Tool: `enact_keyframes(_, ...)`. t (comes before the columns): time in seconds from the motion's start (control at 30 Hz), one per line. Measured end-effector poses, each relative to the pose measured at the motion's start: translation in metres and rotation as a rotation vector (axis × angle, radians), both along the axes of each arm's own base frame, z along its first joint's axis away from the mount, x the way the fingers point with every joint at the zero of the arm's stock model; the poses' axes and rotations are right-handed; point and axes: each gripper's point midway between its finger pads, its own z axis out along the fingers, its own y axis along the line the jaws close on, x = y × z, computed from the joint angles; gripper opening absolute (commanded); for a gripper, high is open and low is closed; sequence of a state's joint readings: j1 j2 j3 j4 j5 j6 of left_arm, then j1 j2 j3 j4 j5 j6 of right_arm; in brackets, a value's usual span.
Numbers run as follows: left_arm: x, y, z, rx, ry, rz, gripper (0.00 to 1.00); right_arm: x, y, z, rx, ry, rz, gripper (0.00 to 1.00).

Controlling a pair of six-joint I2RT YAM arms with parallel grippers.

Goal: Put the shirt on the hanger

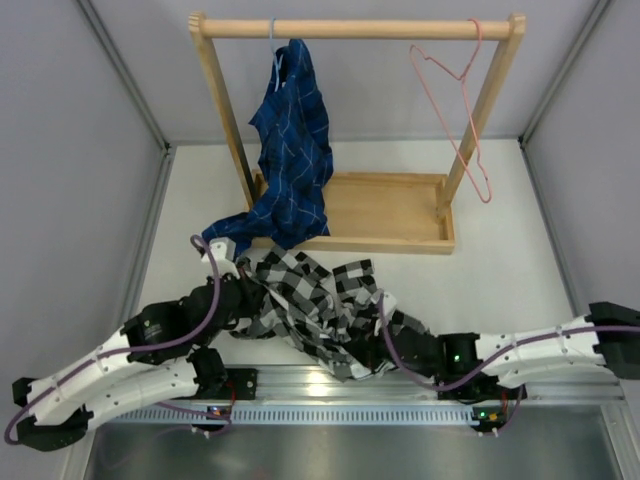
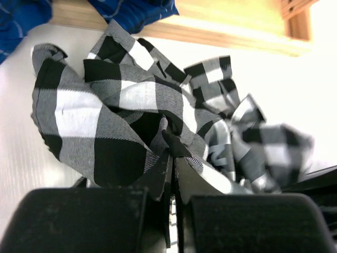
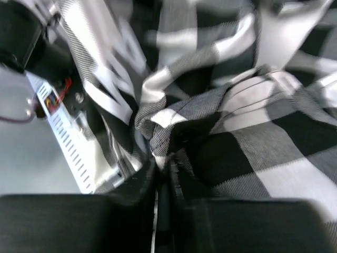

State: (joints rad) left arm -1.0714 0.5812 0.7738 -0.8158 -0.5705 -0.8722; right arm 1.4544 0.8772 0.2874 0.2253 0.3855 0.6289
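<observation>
The black-and-white check shirt (image 1: 320, 305) lies crumpled on the table in front of the wooden rack, stretched between both arms. My left gripper (image 1: 243, 290) is shut on a fold at the shirt's left side; in the left wrist view the jaws (image 2: 174, 153) pinch the cloth (image 2: 121, 100). My right gripper (image 1: 385, 350) is shut on the shirt's right lower edge; in the right wrist view it (image 3: 164, 161) grips a bunched fold (image 3: 253, 132). The pink wire hanger (image 1: 455, 110) hangs from the rack's rail at the right, bare.
A wooden rack (image 1: 360, 30) with a tray base (image 1: 385, 215) stands at the back. A dark blue shirt (image 1: 292, 150) hangs on a light blue hanger at its left, draping onto the table. A metal rail (image 1: 350, 385) runs along the near edge.
</observation>
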Motion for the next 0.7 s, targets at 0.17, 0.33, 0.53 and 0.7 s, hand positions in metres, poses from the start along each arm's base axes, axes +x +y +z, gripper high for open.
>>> enact_keyframes(0.17,-0.005,0.022,0.007,-0.005,0.002,0.061,0.50,-0.034,0.024,-0.026,-0.124,0.015,-0.001,0.77)
enact_keyframes(0.33,-0.003,0.034,0.009,0.003,0.002,0.123,0.94,-0.055,0.037,0.005,-0.155,-0.015,-0.010,0.89)
enact_keyframes(0.53,-0.002,0.038,0.013,0.002,-0.004,0.140,0.98,0.023,0.003,0.058,-0.046,0.041,-0.207,0.93)
enact_keyframes(0.7,-0.002,0.038,0.014,0.007,-0.004,0.141,0.98,0.104,-0.056,0.043,-0.073,0.111,-0.456,0.89)
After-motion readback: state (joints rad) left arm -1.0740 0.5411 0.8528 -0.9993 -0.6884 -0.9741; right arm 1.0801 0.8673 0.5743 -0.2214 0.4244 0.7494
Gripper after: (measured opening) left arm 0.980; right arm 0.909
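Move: Both hands still pinch raised parts of the checkered shirt. Its middle lies about 13 cm to the left hand's right, level ahead and some 12 cm below; the blue shirt's hem hangs about 18 cm straight ahead of this hand. From the right hand, the shirt's middle is about 9 cm ahead, 8 cm left and 4 cm down; the right-hand sleeve lies some 16 cm ahead and 1 cm left. Both hands let go of the shirt; right sweeps back-left 7 cm, then forward-right past its start; left shifts left. ##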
